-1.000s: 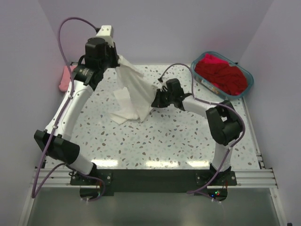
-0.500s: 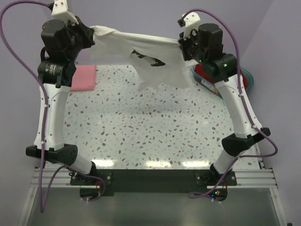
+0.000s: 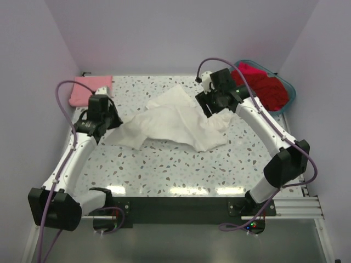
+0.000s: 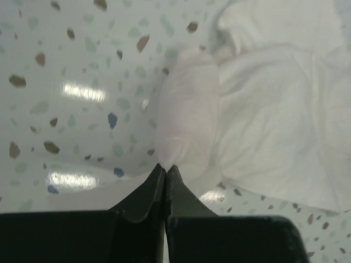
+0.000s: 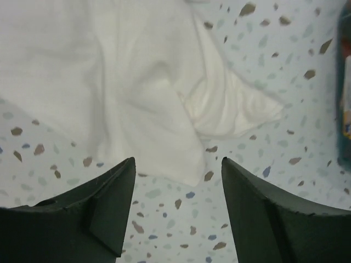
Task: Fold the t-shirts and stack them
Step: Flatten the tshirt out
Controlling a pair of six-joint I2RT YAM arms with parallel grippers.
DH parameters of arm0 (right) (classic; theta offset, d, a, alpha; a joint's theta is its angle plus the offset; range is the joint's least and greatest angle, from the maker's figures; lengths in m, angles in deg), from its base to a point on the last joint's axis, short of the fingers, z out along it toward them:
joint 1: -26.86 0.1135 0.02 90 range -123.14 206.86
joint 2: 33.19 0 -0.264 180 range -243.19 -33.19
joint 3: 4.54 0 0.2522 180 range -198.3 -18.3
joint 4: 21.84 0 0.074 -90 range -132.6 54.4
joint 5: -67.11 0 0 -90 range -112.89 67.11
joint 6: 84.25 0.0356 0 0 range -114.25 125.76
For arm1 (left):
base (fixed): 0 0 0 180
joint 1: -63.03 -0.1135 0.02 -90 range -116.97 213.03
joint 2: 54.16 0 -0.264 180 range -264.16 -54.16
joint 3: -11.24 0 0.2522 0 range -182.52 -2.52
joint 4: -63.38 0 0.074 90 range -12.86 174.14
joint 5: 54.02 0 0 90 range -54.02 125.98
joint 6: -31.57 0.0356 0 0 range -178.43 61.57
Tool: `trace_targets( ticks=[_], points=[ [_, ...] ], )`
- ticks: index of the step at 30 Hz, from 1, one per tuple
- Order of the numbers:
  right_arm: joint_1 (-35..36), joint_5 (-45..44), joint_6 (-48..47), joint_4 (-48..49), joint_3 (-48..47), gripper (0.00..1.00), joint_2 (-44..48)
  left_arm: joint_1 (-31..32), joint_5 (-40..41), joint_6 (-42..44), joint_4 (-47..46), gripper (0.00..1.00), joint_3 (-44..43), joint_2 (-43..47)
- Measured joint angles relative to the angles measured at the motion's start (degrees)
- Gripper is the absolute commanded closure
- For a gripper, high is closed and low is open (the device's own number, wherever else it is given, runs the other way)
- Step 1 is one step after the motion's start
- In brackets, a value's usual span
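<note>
The large white t-shirt (image 3: 175, 121) lies crumpled across the middle of the table, its print hidden. My left gripper (image 3: 113, 124) is still well above the table at the shirt's left end, shut on a pinch of the white cloth (image 4: 186, 109), which bulges out just past the closed tips (image 4: 165, 167). My right gripper (image 3: 211, 111) hovers over the shirt's right side with its jaws wide apart and nothing between them (image 5: 178, 164); the shirt's hem (image 5: 181, 159) lies on the table just beyond them. A folded pink t-shirt (image 3: 89, 90) rests at the back left. Red t-shirts (image 3: 262, 86) fill the basket.
The teal plastic basket (image 3: 289, 100) stands at the back right corner, close behind the right arm; its edge shows at the far right of the right wrist view (image 5: 345, 109). Purple walls enclose the speckled table (image 3: 181, 170) on three sides.
Both arms have come down from holding the white shirt stretched high in the air. The shirt now lies on the table. My right gripper has opened and let go of it.
</note>
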Motion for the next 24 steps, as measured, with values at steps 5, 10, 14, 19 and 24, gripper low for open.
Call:
trace_targets(
  ticks=[5,10,14,19,24],
  points=[
    [-0.28,1.4,5.11,-0.13,8.46,0.31,-0.85,-0.13,2.43,-3.13,1.03,0.98,16.83,2.99],
    [-1.25,5.14,12.07,5.33,13.77,0.32,-4.13,-0.35,4.72,-3.69,-1.01,0.98,17.73,3.43],
    [-3.28,7.89,17.44,10.23,19.93,0.36,-6.84,-0.39,6.93,-3.61,-1.38,0.98,17.73,4.02],
    [-7.98,8.68,22.99,15.1,24.79,0.36,-9.31,-1.11,9.07,-3.45,-2.27,0.97,17.73,4.07],
    [-9.4,8.72,24.79,18.73,23.52,0.36,-14.01,-2.45,10.12,-3.39,-4.63,0.96,17.7,1.9]
  ],
)
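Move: Under the right hand, roughly 21 cm down, 1 cm back and 3 cm to its right, lies the rumpled right end of the white t-shirt; the blue basket stands about 17 cm ahead and 20 cm right, 18 cm below. The left hand holds the t-shirt's left end in the air, the shirt's middle about 14 cm to its right, level fore and aft, 18 cm down; the folded pink t-shirt lies 17 cm ahead and 14 cm left, 18 cm below. Dropping about 20 cm, the right hand comes down onto the shirt's right end with fingers still open, drifting a little right while tipping to point down and turning some 25 degrees clockwise, until its fingertips straddle a fold. The left keeps its pinch on the other end, sinks about 10 cm while drawing back, then eases left and slightly forward, turning counter-clockwise. ##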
